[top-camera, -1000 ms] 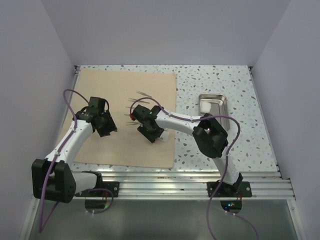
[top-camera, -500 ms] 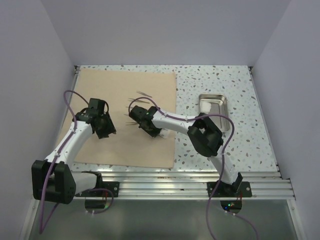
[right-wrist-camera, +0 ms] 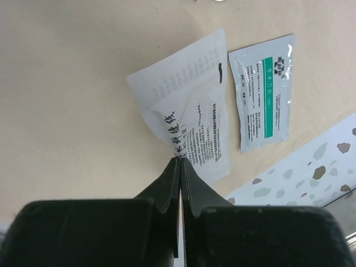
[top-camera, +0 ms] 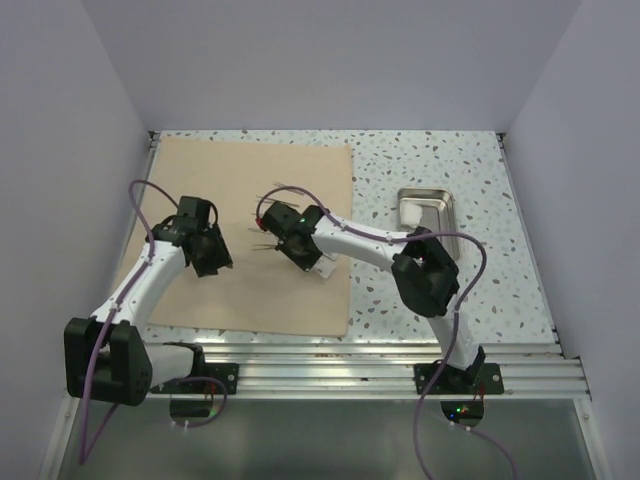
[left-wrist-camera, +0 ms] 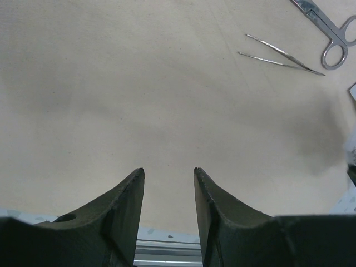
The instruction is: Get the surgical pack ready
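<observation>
A tan cloth [top-camera: 230, 200] lies spread on the left of the table. My right gripper [right-wrist-camera: 179, 159] is shut on the near edge of a white packet [right-wrist-camera: 192, 105] printed with black text, and the packet puckers at the pinch. A smaller packet with a green band [right-wrist-camera: 264, 92] lies flat beside it on the cloth. Thin steel tweezers [left-wrist-camera: 281, 55] and scissors [left-wrist-camera: 334, 33] rest on the cloth farther back. My left gripper [left-wrist-camera: 168, 169] hangs open over bare cloth with nothing between its fingers. The steel tray [top-camera: 430, 215] sits on the right of the table.
The speckled tabletop [top-camera: 400, 160] is bare around the tray. Grey walls close in on three sides. A metal rail [top-camera: 350, 360] runs along the near edge by the arm bases. The right arm's elbow [top-camera: 425, 275] hangs near the tray's front.
My right gripper has closed onto the white packet, and its forearm has shifted slightly. The left arm has stayed where it was, still open.
</observation>
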`<action>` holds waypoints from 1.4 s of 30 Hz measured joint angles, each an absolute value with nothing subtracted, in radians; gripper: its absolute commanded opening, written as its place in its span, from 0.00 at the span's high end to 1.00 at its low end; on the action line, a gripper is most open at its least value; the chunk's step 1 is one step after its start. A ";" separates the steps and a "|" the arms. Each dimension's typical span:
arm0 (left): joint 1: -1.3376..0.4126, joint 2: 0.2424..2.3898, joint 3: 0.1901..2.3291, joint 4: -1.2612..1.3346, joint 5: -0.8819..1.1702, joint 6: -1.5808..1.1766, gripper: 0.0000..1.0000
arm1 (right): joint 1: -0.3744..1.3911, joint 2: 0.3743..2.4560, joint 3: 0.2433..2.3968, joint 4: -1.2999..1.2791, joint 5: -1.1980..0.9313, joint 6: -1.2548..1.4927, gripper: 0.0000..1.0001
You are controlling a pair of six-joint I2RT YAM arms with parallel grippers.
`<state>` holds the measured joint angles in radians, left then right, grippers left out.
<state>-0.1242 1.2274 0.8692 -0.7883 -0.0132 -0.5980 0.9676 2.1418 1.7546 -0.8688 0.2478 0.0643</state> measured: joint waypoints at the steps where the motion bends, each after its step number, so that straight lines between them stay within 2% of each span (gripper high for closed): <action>1: -0.124 1.232 0.869 -0.786 -0.012 -0.598 0.55 | 0.966 2.112 1.755 -0.870 0.232 0.070 1.00; 7: -0.124 1.277 0.869 -0.765 0.017 -0.598 0.55 | 0.909 1.916 1.759 -0.877 0.133 0.130 1.00; 14: -0.123 1.379 0.886 -0.738 0.052 -0.583 0.55 | 0.587 1.823 1.702 -0.892 0.211 0.227 1.00; 22: -0.123 1.516 0.964 -0.696 0.094 -0.564 0.55 | 0.249 1.824 1.492 -0.923 0.348 0.295 1.00; 32: -0.123 1.609 1.010 -0.667 0.128 -0.551 0.55 | 0.177 1.965 1.471 -0.884 0.370 0.293 1.00; 33: -0.123 1.613 1.013 -0.667 0.130 -0.551 0.55 | 0.174 1.975 1.470 -0.882 0.371 0.291 0.98; 34: -0.123 1.615 1.016 -0.666 0.131 -0.550 0.55 | 0.171 1.985 1.470 -0.880 0.370 0.288 0.91; 35: -0.123 1.617 1.019 -0.666 0.133 -0.548 0.55 | 0.169 1.996 1.473 -0.879 0.372 0.287 0.82; 36: -0.123 1.620 1.021 -0.665 0.135 -0.546 0.55 | 0.168 2.009 1.480 -0.883 0.373 0.284 0.66; 39: -0.123 1.621 1.024 -0.662 0.141 -0.545 0.55 | 0.169 2.030 1.510 -0.891 0.374 0.268 0.49; 42: -0.123 1.621 1.024 -0.662 0.146 -0.545 0.55 | 0.195 2.025 1.553 -0.915 0.384 0.258 0.43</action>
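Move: The white packet, already pinched at its rear edge and about 3 cm off the mat, is bound for the metal tray, whose middle lies some 31 cm to the right hand's right and 13 cm ahead. Gauze already in the tray sits about 17 cm ahead and 27 cm right; the green-striped packet is roughly 7 cm ahead and 3 cm right. From the open left hand, the lower tweezers lie about 10 cm ahead, 12 cm right and 7 cm below, the scissors 14 cm ahead, 15 cm right. The white packet is carried off the mat in the right fingers: up about 12 cm, then right some 33 cm and forward about 10 cm over the tray's rim, the wrist turning nearly 60 degrees clockwise, then down inside, where the fingers open and let go. Meanwhile the open left hand eases forward, down and right towards the lower tweezers, touching nothing. ##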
